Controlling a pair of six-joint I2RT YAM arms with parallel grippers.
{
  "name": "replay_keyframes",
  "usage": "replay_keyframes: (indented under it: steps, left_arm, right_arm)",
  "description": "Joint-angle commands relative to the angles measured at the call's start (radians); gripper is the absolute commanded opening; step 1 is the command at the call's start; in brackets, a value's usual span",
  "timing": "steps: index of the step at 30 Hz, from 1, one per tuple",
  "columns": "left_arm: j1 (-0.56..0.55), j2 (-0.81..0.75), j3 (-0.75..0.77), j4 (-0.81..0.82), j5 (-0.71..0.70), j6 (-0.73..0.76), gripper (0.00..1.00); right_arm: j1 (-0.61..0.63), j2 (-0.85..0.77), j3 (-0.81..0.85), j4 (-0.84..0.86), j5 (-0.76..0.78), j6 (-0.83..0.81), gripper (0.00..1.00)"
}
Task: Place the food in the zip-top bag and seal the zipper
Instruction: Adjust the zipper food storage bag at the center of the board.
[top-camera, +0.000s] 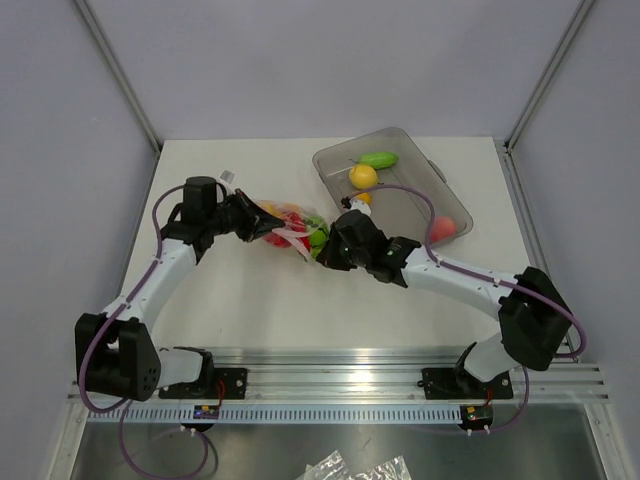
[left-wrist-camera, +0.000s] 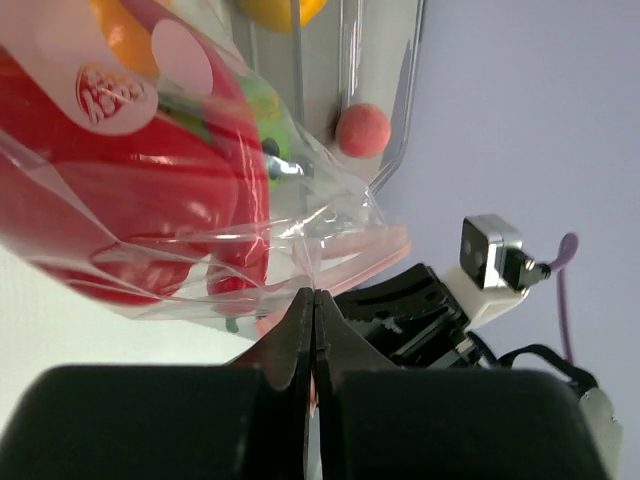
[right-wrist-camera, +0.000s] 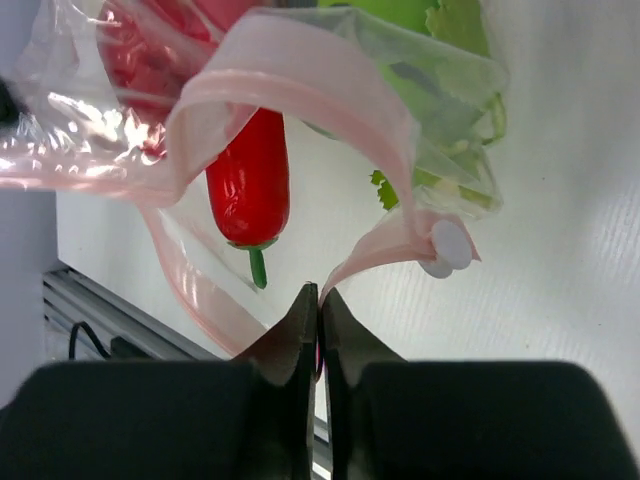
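Observation:
The zip-top bag (top-camera: 288, 226) hangs between my two grippers above mid-table, its mouth gaping. It holds food: a red piece (left-wrist-camera: 130, 190), a red chili (right-wrist-camera: 250, 180) and a green leafy piece (right-wrist-camera: 400, 15). My left gripper (top-camera: 253, 222) (left-wrist-camera: 315, 296) is shut on the bag's edge by the pink zipper (left-wrist-camera: 372, 250). My right gripper (top-camera: 322, 246) (right-wrist-camera: 318, 292) is shut on the zipper (right-wrist-camera: 368, 255), which loops up over the bag's mouth. More food lies in the tray: green (top-camera: 378, 159), yellow (top-camera: 363, 176), orange (top-camera: 361, 198) and pink-red (top-camera: 444, 228).
The grey translucent tray (top-camera: 410, 185) stands at the back right, just behind my right wrist. Walls enclose the table at the back and both sides. A metal rail (top-camera: 340, 372) runs along the near edge.

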Motion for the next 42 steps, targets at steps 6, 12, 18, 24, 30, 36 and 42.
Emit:
replay_keyframes:
  steps: [6, 12, 18, 24, 30, 36, 42]
  left_arm:
    - [0.018, 0.012, 0.124, -0.206, 0.115, 0.286, 0.00]
    - [0.053, -0.021, 0.085, -0.254, 0.140, 0.356, 0.00]
    - [0.059, -0.089, 0.002, -0.263, 0.150, 0.350, 0.00]
    - [0.075, -0.152, -0.031, -0.324, 0.107, 0.383, 0.00]
    - [0.101, -0.169, -0.058, -0.321, 0.120, 0.376, 0.00]
    - [0.104, -0.160, -0.050, -0.318, 0.123, 0.384, 0.00]
    - [0.107, -0.149, -0.053, -0.317, 0.135, 0.389, 0.00]
  right_arm:
    - [-0.007, -0.134, 0.091, -0.114, 0.096, -0.077, 0.55]
    - [-0.069, -0.272, 0.046, -0.217, 0.054, -0.101, 0.56]
    - [-0.173, -0.372, -0.063, -0.176, -0.074, -0.021, 0.59]
    - [-0.262, -0.320, -0.136, -0.111, -0.262, 0.108, 0.68]
    - [-0.262, -0.277, -0.246, 0.039, -0.325, 0.270, 0.67]
    - [-0.262, -0.248, -0.315, 0.149, -0.329, 0.398, 0.66]
    - [-0.267, -0.258, -0.441, 0.347, -0.308, 0.560, 0.66]
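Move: Both hands pinch the zipper bag's mouth. From the left hand the bag's middle lies about 4 cm ahead, 3 cm right and some 7 cm below; the lettuce inside is level with it and about 8 cm right. From the right hand the bag's middle is about 8 cm ahead, 6 cm left and some 4 cm lower, the lettuce 4 cm ahead and 1 cm left. The grey bin's middle stands 15 cm ahead of the right hand and 16 cm to its right. The right fingers open to about two thirds and let go of the bag's mouth; that hand swings up and right by roughly 9 cm, then sinks again to just right of the freed corner, tipping down and rolling some 30 degrees. The left hand keeps its pinch, drawing its corner about 7 cm back, somewhat left and down, with a slight clockwise turn. ##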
